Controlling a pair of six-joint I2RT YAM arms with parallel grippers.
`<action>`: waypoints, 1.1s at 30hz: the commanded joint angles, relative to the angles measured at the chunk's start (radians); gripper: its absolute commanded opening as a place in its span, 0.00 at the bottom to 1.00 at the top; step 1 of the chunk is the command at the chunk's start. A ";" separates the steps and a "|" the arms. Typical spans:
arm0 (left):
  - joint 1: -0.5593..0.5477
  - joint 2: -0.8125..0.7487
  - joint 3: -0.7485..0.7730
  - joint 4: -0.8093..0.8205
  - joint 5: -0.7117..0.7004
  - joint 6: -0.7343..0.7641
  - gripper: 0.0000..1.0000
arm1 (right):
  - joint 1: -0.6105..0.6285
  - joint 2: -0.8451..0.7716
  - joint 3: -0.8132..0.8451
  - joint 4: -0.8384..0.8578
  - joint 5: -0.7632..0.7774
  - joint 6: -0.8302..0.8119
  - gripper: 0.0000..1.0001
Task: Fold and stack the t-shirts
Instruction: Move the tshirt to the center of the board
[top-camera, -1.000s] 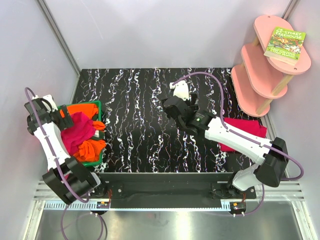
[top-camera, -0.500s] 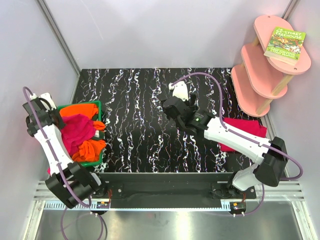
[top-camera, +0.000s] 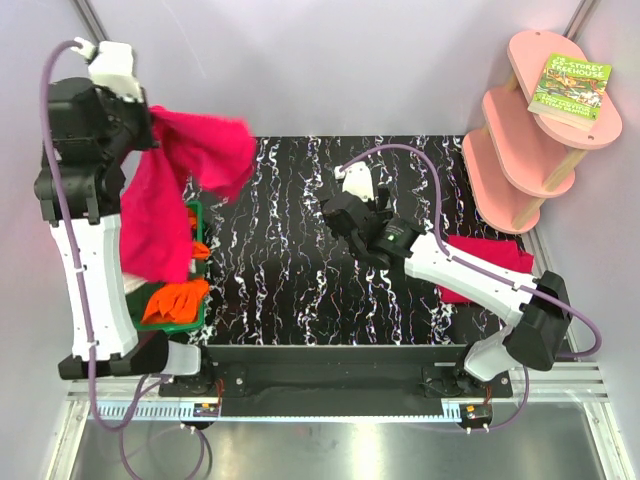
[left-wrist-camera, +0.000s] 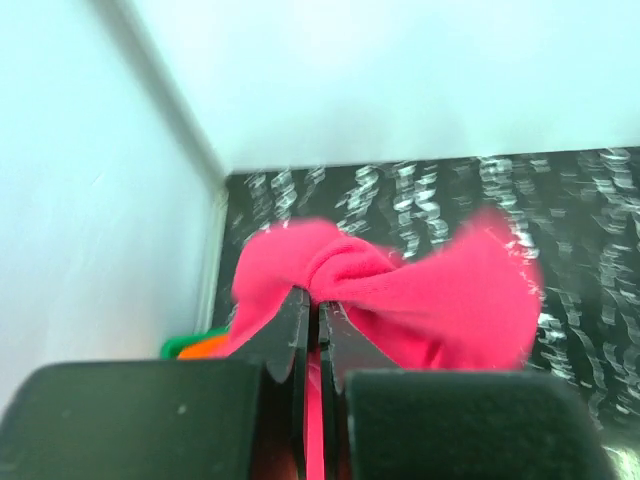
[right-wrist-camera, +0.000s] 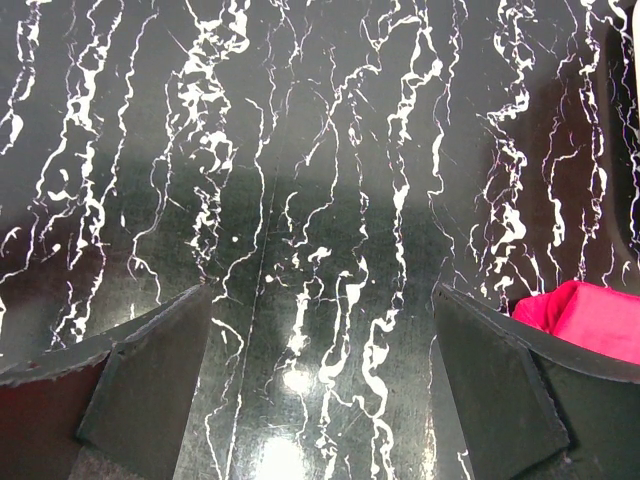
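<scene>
My left gripper (top-camera: 150, 125) is raised high above the table's left side, shut on a crimson-pink t-shirt (top-camera: 160, 215) that hangs bunched from it over the tray. In the left wrist view its jaws (left-wrist-camera: 312, 300) pinch a fold of that t-shirt (left-wrist-camera: 430, 300). Orange t-shirts (top-camera: 175, 298) lie crumpled in the green tray (top-camera: 197, 212). Another crimson-pink t-shirt (top-camera: 490, 262) lies folded flat on the table's right side, and its corner (right-wrist-camera: 590, 325) shows in the right wrist view. Over the table's middle my right gripper (top-camera: 345, 215) is open, with only tabletop between its fingers (right-wrist-camera: 320, 300).
A pink three-tier shelf (top-camera: 530, 150) stands at the back right with a green book (top-camera: 570, 85) on its top tier. White walls close in the left side and the back. The black marbled table (top-camera: 280, 250) lies between tray and folded shirt.
My left gripper shut on the crimson-pink t-shirt in the tray and rose sharply, lifting it so it now hangs in the air. The right arm barely moved.
</scene>
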 joint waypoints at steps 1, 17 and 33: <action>-0.162 0.027 0.014 -0.066 -0.021 0.066 0.00 | 0.003 -0.031 0.041 0.010 -0.002 -0.015 1.00; -0.561 0.165 -0.023 -0.063 -0.033 0.157 0.00 | 0.003 -0.140 -0.038 -0.016 0.025 0.066 1.00; -0.882 0.538 0.353 -0.038 -0.054 0.137 0.00 | 0.003 -0.222 -0.050 -0.131 0.091 0.138 1.00</action>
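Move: The red t-shirt hangs from the shut left gripper, high over the left edge. The center of the board lies about 35 cm to its right, some 3 cm nearer the base and roughly 47 cm below. The green bin is about 5 cm left, 12 cm back and 42 cm below. The waiting right gripper stands some 41 cm right, 3 cm back and 24 cm below the left one; the board's center is about 6 cm left of that right gripper and 23 cm beneath. Sweep the left gripper about 35 cm to the right, keeping its pinch on the red t-shirt, away from the bin and across to above the center of the board; ease off briefly halfway. Sink some 14 cm on the way, turning the wrist about 50 degrees clockwise and tipping the fingers further down. Meanwhile draw the open right gripper a few centimetres right, up and back. ##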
